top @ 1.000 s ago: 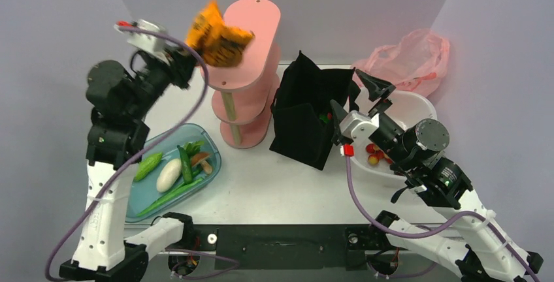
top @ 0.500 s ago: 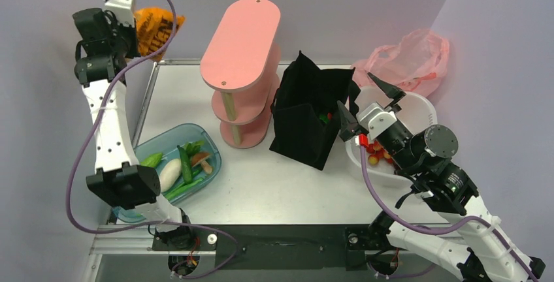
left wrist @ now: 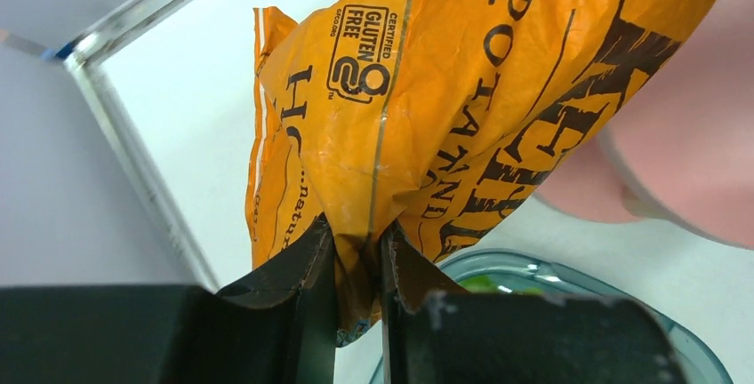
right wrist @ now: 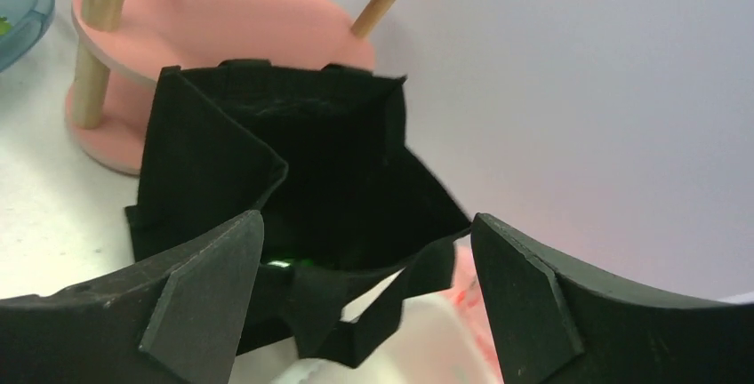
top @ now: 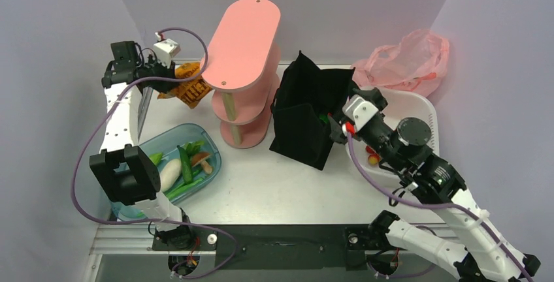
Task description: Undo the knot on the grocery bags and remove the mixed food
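My left gripper (top: 171,77) (left wrist: 357,251) is shut on the lower edge of the orange snack packet (top: 190,87) (left wrist: 445,91), which hangs over the table's back left beside the pink stand. The black fabric tote (top: 307,115) (right wrist: 302,153) stands open in the middle, with a green glint (right wrist: 286,265) deep inside. My right gripper (top: 338,124) (right wrist: 366,233) is open at the tote's right rim, a loop handle lying between its fingers without contact. The pink plastic bag (top: 408,60) lies crumpled at the back right. Small red and yellow fruits (top: 372,155) sit in the white basin.
A pink three-tier stand (top: 242,40) rises just left of the tote. A teal tray (top: 140,200) at the front left holds a white oblong vegetable (top: 168,174), greens, a cucumber and a mushroom. The white basin (top: 424,106) sits under my right arm.
The left arm swung the packet out to the far back-left corner, then brought it down beside the pink stand. The right gripper came down at the tote's right rim and stayed open.
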Motion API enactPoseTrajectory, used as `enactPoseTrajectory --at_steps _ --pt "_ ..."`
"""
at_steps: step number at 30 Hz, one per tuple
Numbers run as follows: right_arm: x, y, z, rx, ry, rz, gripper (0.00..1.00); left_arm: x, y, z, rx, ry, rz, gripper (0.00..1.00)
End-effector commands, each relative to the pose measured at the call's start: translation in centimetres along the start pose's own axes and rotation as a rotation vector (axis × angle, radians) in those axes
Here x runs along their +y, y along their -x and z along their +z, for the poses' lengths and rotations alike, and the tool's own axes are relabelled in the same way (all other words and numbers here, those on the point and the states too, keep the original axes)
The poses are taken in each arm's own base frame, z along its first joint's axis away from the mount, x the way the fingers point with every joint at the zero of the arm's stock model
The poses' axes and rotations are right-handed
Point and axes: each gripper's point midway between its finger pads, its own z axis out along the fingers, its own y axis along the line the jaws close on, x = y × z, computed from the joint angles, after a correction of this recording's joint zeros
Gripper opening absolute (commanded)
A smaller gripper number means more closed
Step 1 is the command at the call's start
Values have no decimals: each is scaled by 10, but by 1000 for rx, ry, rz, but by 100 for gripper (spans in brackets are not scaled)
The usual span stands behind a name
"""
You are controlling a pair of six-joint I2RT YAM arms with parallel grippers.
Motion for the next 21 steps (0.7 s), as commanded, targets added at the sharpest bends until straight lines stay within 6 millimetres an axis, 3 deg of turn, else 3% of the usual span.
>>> enactPoseTrajectory --at_steps 1,2,3,4,6,9,11,12,16,21 --pt "14 -5 24 88 63 379 81 -36 75 -14 -326 -169 279 7" --pt "7 -15 27 129 50 454 81 -40 77 -13 -343 -191 280 5" --pt "17 -7 39 125 121 595 79 -46 84 -15 -387 -229 295 5" --pt "8 -16 44 149 106 676 78 -50 84 -15 -403 -247 300 4" --pt "13 -12 62 152 191 858 69 -60 89 -19 -467 -282 349 2" --pt "16 8 86 99 265 1069 66 -71 98 -24 -550 -292 423 0" --pt "7 24 101 3 263 1180 66 -78 99 -26 -574 -302 448 0" --pt "-3 37 107 -80 261 1194 66 -80 97 -26 -577 -308 450 0" --pt "-4 61 137 -156 319 1324 67 -83 93 -24 -592 -311 466 0" --pt "20 57 180 -178 397 1425 56 -88 94 -21 -596 -322 476 0"
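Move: The left hand, still holding the orange bag, has the pink shelf's middle about 22 cm to its right, 2 cm ahead and 8 cm below; the vegetable tray is some 18 cm back, 2 cm left and 22 cm below. From the right hand, that shelf lies roughly 23 cm ahead, 24 cm left and 23 cm below, the black bag 13 cm ahead, 7 cm left and 28 cm below, and the white basket 10 cm ahead, 19 cm right and 35 cm below. Rightward by about 9 cm, rising some 4, the left hand feeds the still-pinched orange bag into the shelf under its top board, wrist swinging clockwise and fingertips lifting about 25 degrees. The empty right hand sweeps forward and left over the black bag towards the shelf, dipping briefly, rolling some 75 degrees clockwise seen from behind it while its open fingers close partway. ##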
